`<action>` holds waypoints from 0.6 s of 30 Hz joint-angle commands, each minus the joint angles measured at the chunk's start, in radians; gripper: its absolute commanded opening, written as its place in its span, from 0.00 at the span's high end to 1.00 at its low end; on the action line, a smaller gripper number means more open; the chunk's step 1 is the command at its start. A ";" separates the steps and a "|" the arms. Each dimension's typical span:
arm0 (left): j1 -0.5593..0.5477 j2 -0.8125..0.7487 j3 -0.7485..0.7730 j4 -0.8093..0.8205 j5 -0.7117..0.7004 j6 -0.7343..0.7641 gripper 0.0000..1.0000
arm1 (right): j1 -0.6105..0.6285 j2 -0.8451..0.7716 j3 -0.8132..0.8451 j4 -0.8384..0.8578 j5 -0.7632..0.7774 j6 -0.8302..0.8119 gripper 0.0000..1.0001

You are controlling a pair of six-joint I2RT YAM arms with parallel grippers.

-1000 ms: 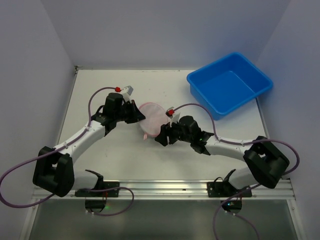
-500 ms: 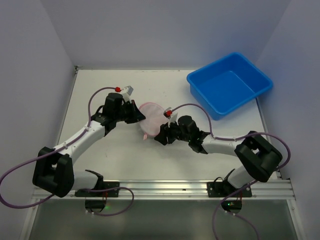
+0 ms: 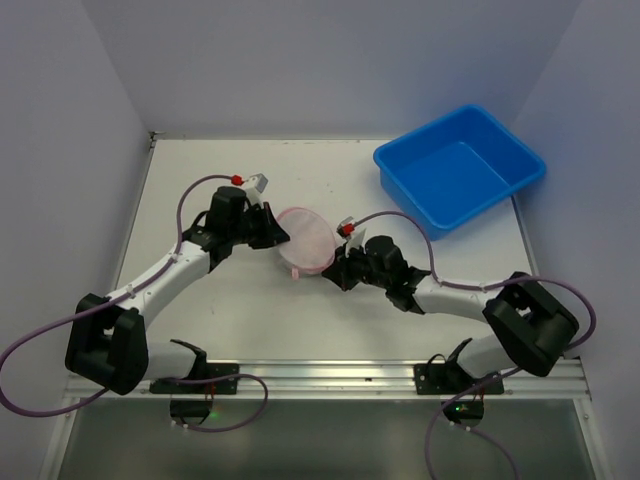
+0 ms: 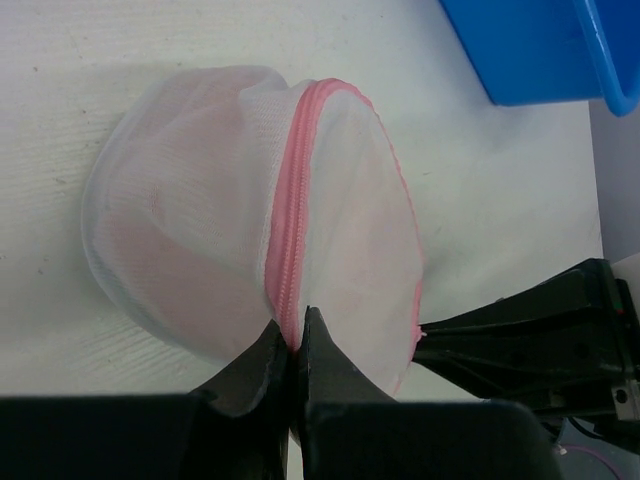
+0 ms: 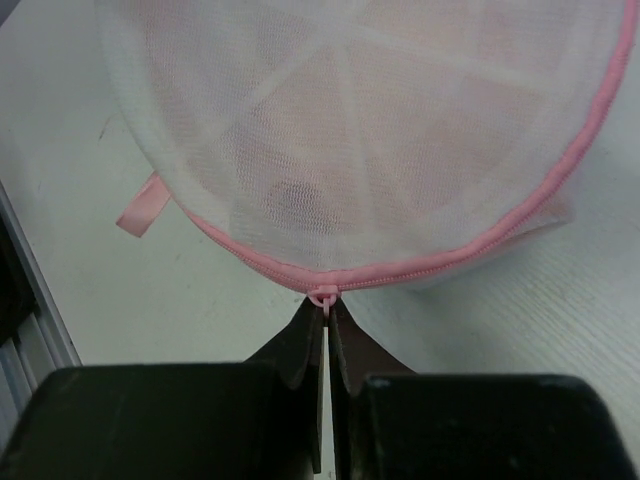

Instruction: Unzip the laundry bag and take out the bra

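Observation:
The laundry bag (image 3: 305,240), a round white mesh pouch with pink zipper trim, stands on edge mid-table between both arms. My left gripper (image 3: 275,235) is shut on the pink zipper seam (image 4: 290,230) at the bag's near rim, fingertips (image 4: 296,335) pinching the trim. My right gripper (image 5: 326,305) is shut on the small pink zipper pull (image 5: 322,296) at the bag's lower edge. The zipper is closed along the rim. A faint pink shape (image 5: 300,195) shows through the mesh (image 5: 380,130); the bra cannot be made out clearly.
A blue tub (image 3: 460,170) sits at the back right of the table, its corner visible in the left wrist view (image 4: 530,45). A pink ribbon loop (image 5: 140,208) hangs off the bag's side. Grey walls enclose the table on three sides.
My right gripper has closed from open onto the zipper pull and shifted slightly right. The bag's disc now faces up more. The left gripper has kept its hold.

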 commanded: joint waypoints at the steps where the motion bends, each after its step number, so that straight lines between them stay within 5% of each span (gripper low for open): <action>1: 0.012 -0.004 0.047 -0.039 -0.008 0.070 0.98 | -0.006 -0.097 -0.008 -0.061 0.117 -0.013 1.00; 13: 0.043 0.143 0.184 -0.051 -0.031 0.165 0.91 | 0.023 -0.147 0.062 -0.267 0.174 0.039 1.00; 17: 0.043 0.168 0.199 0.012 0.041 0.050 0.53 | 0.093 -0.049 0.194 -0.285 0.190 0.133 1.00; 18: 0.043 0.158 0.182 0.027 0.033 0.017 0.20 | 0.103 -0.001 0.220 -0.294 0.194 0.180 1.00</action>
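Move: The left gripper already pinches the left rim of the laundry bag; the bag's middle lies about 4 cm to its right, level fore and aft, some 6 cm below. From that gripper the zip pull is roughly 10 cm right and 7 cm back, the ribbon tab 1 cm right and 7 cm back. The right gripper already holds the zip pull at its fingertips, with the bag's middle about 6 cm ahead, 6 cm left and slightly below. Keep the zip pull pinched in the right gripper and lift it about 3 cm while drawing right, then swing back left, staying raised. Hold the bag's rim with the left gripper at first, then carry it forward about 4 cm and, on the way, open the fingers to roughly half, letting go of the rim so that they straddle the zip seam without gripping. ##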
